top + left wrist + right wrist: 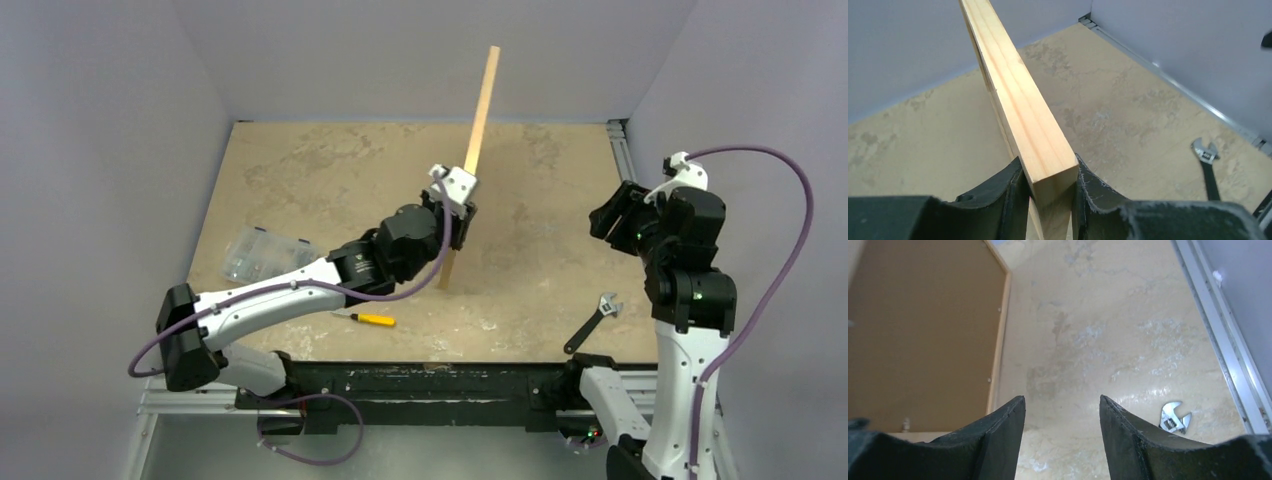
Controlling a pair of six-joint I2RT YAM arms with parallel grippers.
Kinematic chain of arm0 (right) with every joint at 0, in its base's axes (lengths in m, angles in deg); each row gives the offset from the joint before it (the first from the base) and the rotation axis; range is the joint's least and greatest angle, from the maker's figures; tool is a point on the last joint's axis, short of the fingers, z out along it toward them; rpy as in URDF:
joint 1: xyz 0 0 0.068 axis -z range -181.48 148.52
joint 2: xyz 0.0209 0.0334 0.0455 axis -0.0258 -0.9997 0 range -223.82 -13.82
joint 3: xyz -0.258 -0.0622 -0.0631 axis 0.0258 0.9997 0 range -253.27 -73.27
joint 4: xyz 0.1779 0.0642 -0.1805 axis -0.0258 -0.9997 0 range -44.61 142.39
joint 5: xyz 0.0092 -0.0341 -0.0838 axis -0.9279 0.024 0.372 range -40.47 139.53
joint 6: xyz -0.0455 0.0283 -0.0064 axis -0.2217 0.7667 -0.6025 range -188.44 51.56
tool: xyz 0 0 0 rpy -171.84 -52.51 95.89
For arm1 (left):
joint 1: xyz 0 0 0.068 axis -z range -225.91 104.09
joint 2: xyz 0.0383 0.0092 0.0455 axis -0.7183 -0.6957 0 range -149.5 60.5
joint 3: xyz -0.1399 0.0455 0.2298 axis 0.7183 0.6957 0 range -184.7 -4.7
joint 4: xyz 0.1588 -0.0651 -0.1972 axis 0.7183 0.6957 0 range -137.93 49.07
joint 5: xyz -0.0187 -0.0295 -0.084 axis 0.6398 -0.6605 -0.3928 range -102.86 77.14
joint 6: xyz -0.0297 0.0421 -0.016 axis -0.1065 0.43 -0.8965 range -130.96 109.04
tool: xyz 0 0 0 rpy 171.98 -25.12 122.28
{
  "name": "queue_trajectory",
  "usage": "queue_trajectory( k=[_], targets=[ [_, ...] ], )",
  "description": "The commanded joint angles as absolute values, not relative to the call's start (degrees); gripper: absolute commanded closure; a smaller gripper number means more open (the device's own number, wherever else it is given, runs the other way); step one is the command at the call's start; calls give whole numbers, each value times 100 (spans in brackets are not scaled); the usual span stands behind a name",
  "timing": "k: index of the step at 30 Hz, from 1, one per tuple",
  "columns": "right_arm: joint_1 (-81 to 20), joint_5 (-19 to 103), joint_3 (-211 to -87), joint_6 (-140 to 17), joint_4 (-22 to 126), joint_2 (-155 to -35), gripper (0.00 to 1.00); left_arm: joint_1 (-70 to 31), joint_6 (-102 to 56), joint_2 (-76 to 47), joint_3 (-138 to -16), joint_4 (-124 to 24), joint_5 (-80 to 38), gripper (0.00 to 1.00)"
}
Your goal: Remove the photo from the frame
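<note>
The frame (478,120) is a thin light-wood rectangle standing on edge, tilted, with its lower corner on the table. My left gripper (460,208) is shut on its upper near corner. In the left wrist view the pale wood edge (1018,100) sits clamped in my left gripper (1050,186). The right wrist view shows the frame's border (1003,315) around the brown backing board (923,330). The photo is hidden. My right gripper (604,218) is open and empty in the air right of the frame, as the right wrist view (1062,405) also shows.
A wrench (593,322) lies at the front right, also in the wrist views (1207,167) (1175,417). A yellow-handled screwdriver (372,319) lies near the front edge. A clear plastic box (262,252) sits at left. A metal rail (620,150) runs along the right wall.
</note>
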State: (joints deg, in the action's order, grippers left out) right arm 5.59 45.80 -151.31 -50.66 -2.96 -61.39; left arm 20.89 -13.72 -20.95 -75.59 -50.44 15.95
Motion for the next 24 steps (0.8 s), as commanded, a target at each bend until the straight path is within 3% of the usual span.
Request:
queue_trajectory(
  k=[1, 10, 17, 24],
  targets=[
    [548, 4409, -14625, -5191, -326, -6235, 46, 1651, -3693, -1548, -7011, -5005, 177, 100],
    [555, 4184, -13837, -5118, 54, -6137, 47, 769, -5910, -118, -4980, -6266, -397, 100],
    [547, 4112, -13434, -5075, 271, -6146, 48, 350, -7121, 84, -4071, -6642, -1119, 100],
    [554, 4107, -13259, -5044, 352, -6137, 49, 340, -7265, -113, -3690, -6700, -1701, 100]
  ],
)
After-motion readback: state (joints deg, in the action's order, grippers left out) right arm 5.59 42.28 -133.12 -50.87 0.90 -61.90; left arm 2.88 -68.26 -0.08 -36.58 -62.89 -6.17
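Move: Held on edge by the upper corner nearest the robot, the frame has its middle some 14 cm ahead of the left hand, 3 cm right and 14 cm below. The bare table it is being laid towards is about 12 cm left, 2 cm back and 28 cm down; the screwdriver lies 20 cm left, 8 cm back. From the right hand, the frame's middle is roughly 26 cm left, 11 cm ahead, 15 cm below; the wrench 3 cm right, 11 cm back, 30 cm below. Keeping its pinch on the frame's corner, the left hand swings left about 9 cm, nearly level at first, then sinks about 12 cm towards the table, rolling its left side down and tipping its fingers downward to lay the frame over onto its face. The empty right hand sinks some 11 cm beside the frame, fingers still open, tipping slightly down. ##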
